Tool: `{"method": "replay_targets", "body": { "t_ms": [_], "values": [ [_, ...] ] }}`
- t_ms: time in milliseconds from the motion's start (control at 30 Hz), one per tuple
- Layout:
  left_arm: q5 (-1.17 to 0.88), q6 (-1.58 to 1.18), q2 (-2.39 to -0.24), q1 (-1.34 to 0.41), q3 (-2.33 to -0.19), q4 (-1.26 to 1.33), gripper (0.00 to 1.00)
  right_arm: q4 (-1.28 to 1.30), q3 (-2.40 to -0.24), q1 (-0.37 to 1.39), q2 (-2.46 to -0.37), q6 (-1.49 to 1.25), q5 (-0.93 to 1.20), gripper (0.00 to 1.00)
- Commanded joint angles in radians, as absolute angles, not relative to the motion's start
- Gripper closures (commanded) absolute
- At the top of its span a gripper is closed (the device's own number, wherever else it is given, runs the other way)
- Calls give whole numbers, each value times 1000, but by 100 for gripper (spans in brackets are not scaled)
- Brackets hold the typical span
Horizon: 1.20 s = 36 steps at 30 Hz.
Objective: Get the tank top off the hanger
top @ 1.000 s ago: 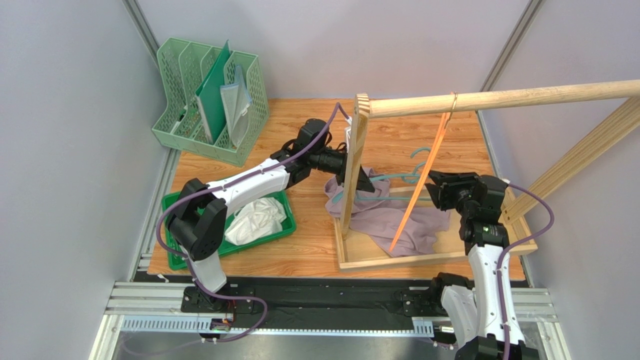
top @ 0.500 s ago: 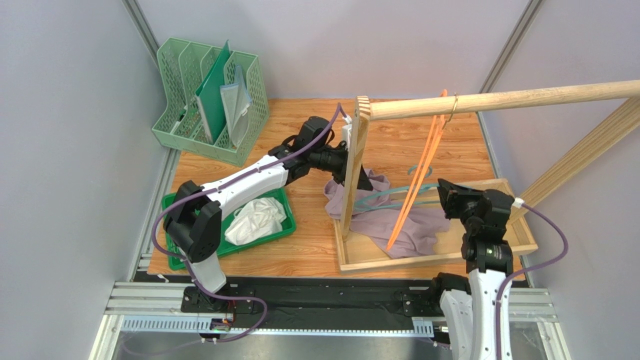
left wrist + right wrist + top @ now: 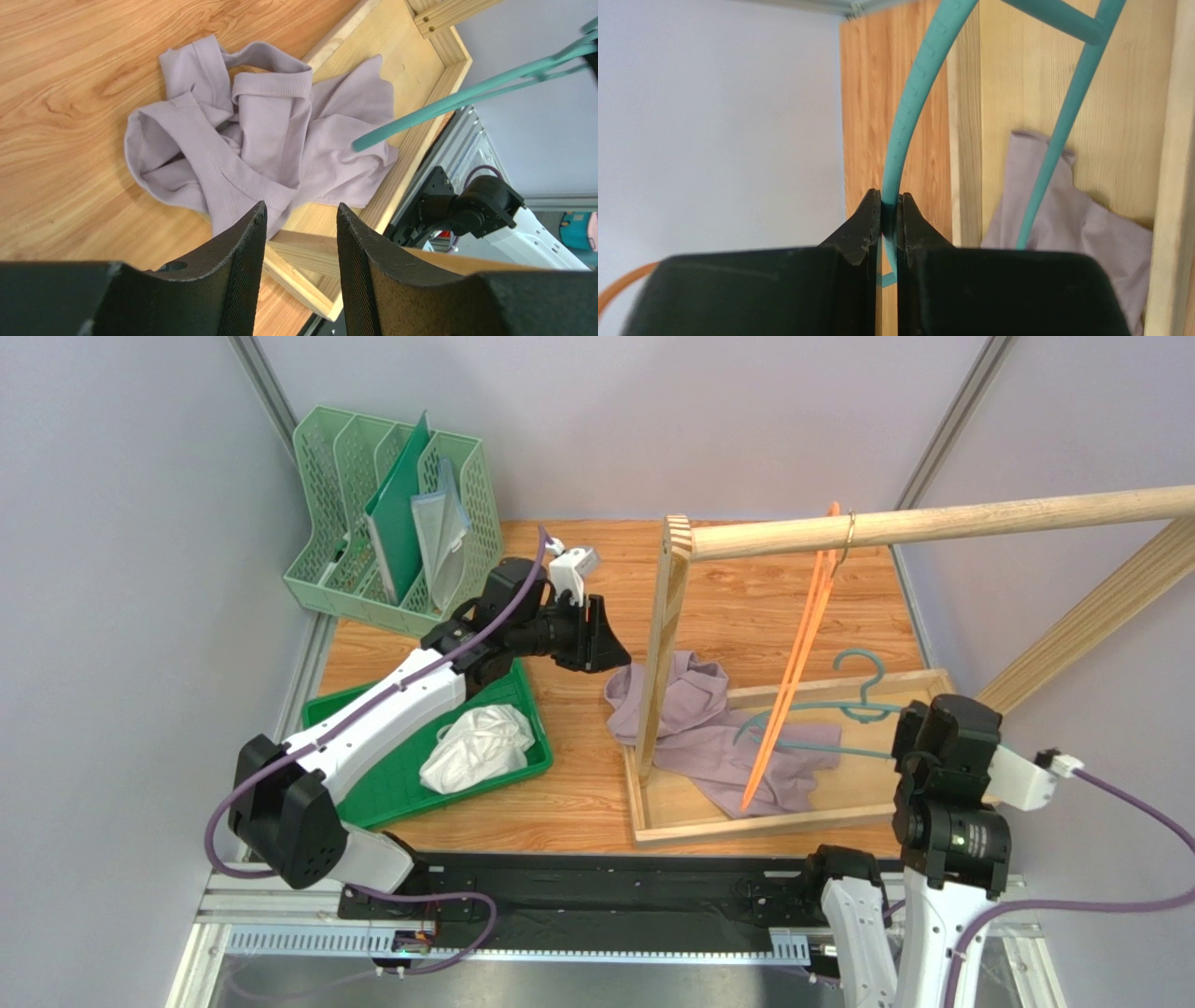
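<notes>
The lilac tank top [image 3: 701, 728] lies crumpled across the wooden rack base [image 3: 701, 819] and the table; it also shows in the left wrist view [image 3: 267, 154] and the right wrist view [image 3: 1081, 231]. The teal hanger [image 3: 842, 711] is free of it and held up over the base. My right gripper [image 3: 890, 210] is shut on the hanger's arm [image 3: 913, 105]; in the top view it [image 3: 926, 742] is at the base's right end. My left gripper [image 3: 610, 637] is open and empty, left of the rack's upright post; its fingers [image 3: 238, 245] frame the tank top.
An orange hanger [image 3: 800, 658] hangs from the wooden rail [image 3: 954, 518]. A green tray [image 3: 351, 742] holds a white cloth [image 3: 477, 749] at the left. A green file rack [image 3: 393, 525] stands at the back left.
My left gripper has let go of the tank top and pulled back left, away from the post. My right arm has drawn the teal hanger right and to the front, out of the tank top.
</notes>
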<state>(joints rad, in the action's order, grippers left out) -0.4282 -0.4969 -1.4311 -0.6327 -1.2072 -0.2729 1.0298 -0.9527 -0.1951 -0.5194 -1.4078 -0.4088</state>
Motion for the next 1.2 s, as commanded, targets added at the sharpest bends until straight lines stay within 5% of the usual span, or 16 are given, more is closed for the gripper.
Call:
{"method": "replay_targets", "body": {
  "t_ms": [0,300,1167],
  "values": [
    [-407,-505,-1361,-640,-1172,-270,53,1094,-1185,-193,-525,-1342,-702,100],
    [-459,-509,-1279,-640,-1121,-239,53,1210,-1572,-193,-594,-1304,-929,100],
    [-471,-509,-1169,-638,-1043,-172,53,1031,-2042,-166,-923,-1138,-870,100]
  ]
}}
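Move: The right hand keeps hold of the emptied teal hanger; the rail's right stretch, where it is being carried, lies about 6 cm ahead, 6 cm to the right and some 27 cm above. The orange hanger hangs roughly 19 cm left, 3 cm farther out and 15 cm higher, and the tank top lies 20 cm left, 9 cm ahead and 24 cm below. From the left hand, the tank top is 16 cm right, 2 cm ahead, 22 cm below. The right hand, still pinching the teal hanger, sweeps it up about 29 cm to rail height, first drawing back some 14 cm and a little right, then coming forward about 7 cm towards the rail, while the wrist tips the fingers up and swings clockwise. The left hand, empty and with its fingers staying half open, backs some 5 cm away from the tank top and rises about 3 cm. ##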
